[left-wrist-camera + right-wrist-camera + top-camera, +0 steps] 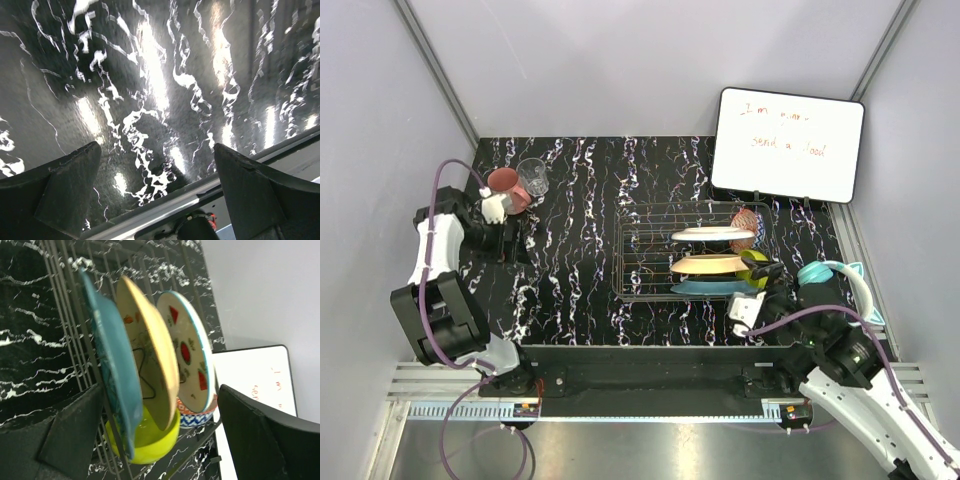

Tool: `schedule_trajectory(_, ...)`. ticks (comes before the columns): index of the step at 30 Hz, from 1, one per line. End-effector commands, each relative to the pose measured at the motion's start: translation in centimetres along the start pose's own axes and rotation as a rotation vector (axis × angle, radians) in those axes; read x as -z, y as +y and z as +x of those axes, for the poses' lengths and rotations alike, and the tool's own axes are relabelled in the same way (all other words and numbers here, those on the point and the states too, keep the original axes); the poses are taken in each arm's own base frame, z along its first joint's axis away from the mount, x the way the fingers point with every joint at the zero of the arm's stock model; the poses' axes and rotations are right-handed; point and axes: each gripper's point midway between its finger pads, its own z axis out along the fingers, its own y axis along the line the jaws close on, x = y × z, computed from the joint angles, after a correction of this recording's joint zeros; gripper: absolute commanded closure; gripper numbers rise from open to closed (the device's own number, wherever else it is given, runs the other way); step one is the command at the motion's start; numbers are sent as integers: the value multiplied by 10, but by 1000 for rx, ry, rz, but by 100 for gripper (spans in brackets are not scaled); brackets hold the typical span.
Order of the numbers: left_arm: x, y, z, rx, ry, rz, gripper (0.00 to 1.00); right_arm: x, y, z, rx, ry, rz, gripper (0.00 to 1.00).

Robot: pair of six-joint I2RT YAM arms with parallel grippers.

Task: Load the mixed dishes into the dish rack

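Observation:
The dish rack (645, 250) stands mid-table. In it, on edge, are the white watermelon plate (712, 234), the peach plate (708, 264) and the teal plate (705, 288). At the rack's right end lie the lime-green bowl (757, 260) and the red-white bowl (747, 219). My right gripper (770, 276) is open just beside the lime-green bowl (150, 445), holding nothing. The right wrist view shows the teal plate (112, 350), the peach plate (152, 345), the watermelon plate (187, 350) and the patterned bowl (197, 416). The pink mug (505, 184) and clear glass (533, 176) stand far left. My left gripper (508, 238) is open over bare table (150, 75), just in front of the mug.
A whiteboard (788, 145) with red writing leans at the back right, behind the rack. Small teal curved objects (820, 272) sit right of the rack by my right arm. The table's near edge rail (210, 185) runs in front of my left gripper's fingers.

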Motion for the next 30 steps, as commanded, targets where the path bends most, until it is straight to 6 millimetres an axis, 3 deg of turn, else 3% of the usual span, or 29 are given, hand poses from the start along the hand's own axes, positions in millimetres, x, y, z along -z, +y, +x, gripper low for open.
schedule_trajectory(1,22,-29,-39,-35,-112,59,1,27,-39,-31,-41,-73,131,0)
schedule_trajectory(4,32,-55,-63,-87,-153,89,1,44,-53,-44,-58,-104,180,0)
schedule_trajectory(8,28,-97,-86,-153,-153,151,1,63,-78,-64,-118,-176,285,0)
schedule_trajectory(11,9,-140,-98,-237,-117,214,1,74,-104,-76,-233,-240,410,0)
schedule_trajectory(13,-4,-149,-106,-263,-83,210,1,69,-106,-78,-278,-245,406,0)
schedule_trajectory(17,-27,-171,-105,-268,-20,253,1,67,-122,-76,-370,-246,482,0)
schedule_trajectory(20,-43,-175,-105,-250,-12,259,1,62,-128,-79,-403,-269,503,0)
schedule_trajectory(25,-69,-185,-89,-256,53,269,1,48,-130,-78,-446,-251,482,0)
schedule_trajectory(30,-78,-209,-79,-263,65,329,1,36,-128,-73,-458,-217,460,0)
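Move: The rack's left edge lies about 25 cm right of the open left hand, level with it and some 6 cm lower; the mug is about 16 cm ahead and 2 cm left of that hand. From the right hand, the blue plate's middle is some 10 cm left, 3 cm back and 10 cm below; the green bowl is roughly 1 cm left, 1 cm ahead and 14 cm below. Left hand arcs some 20 cm right towards the rack's left edge; right hand rises about 13 cm, rolling. ##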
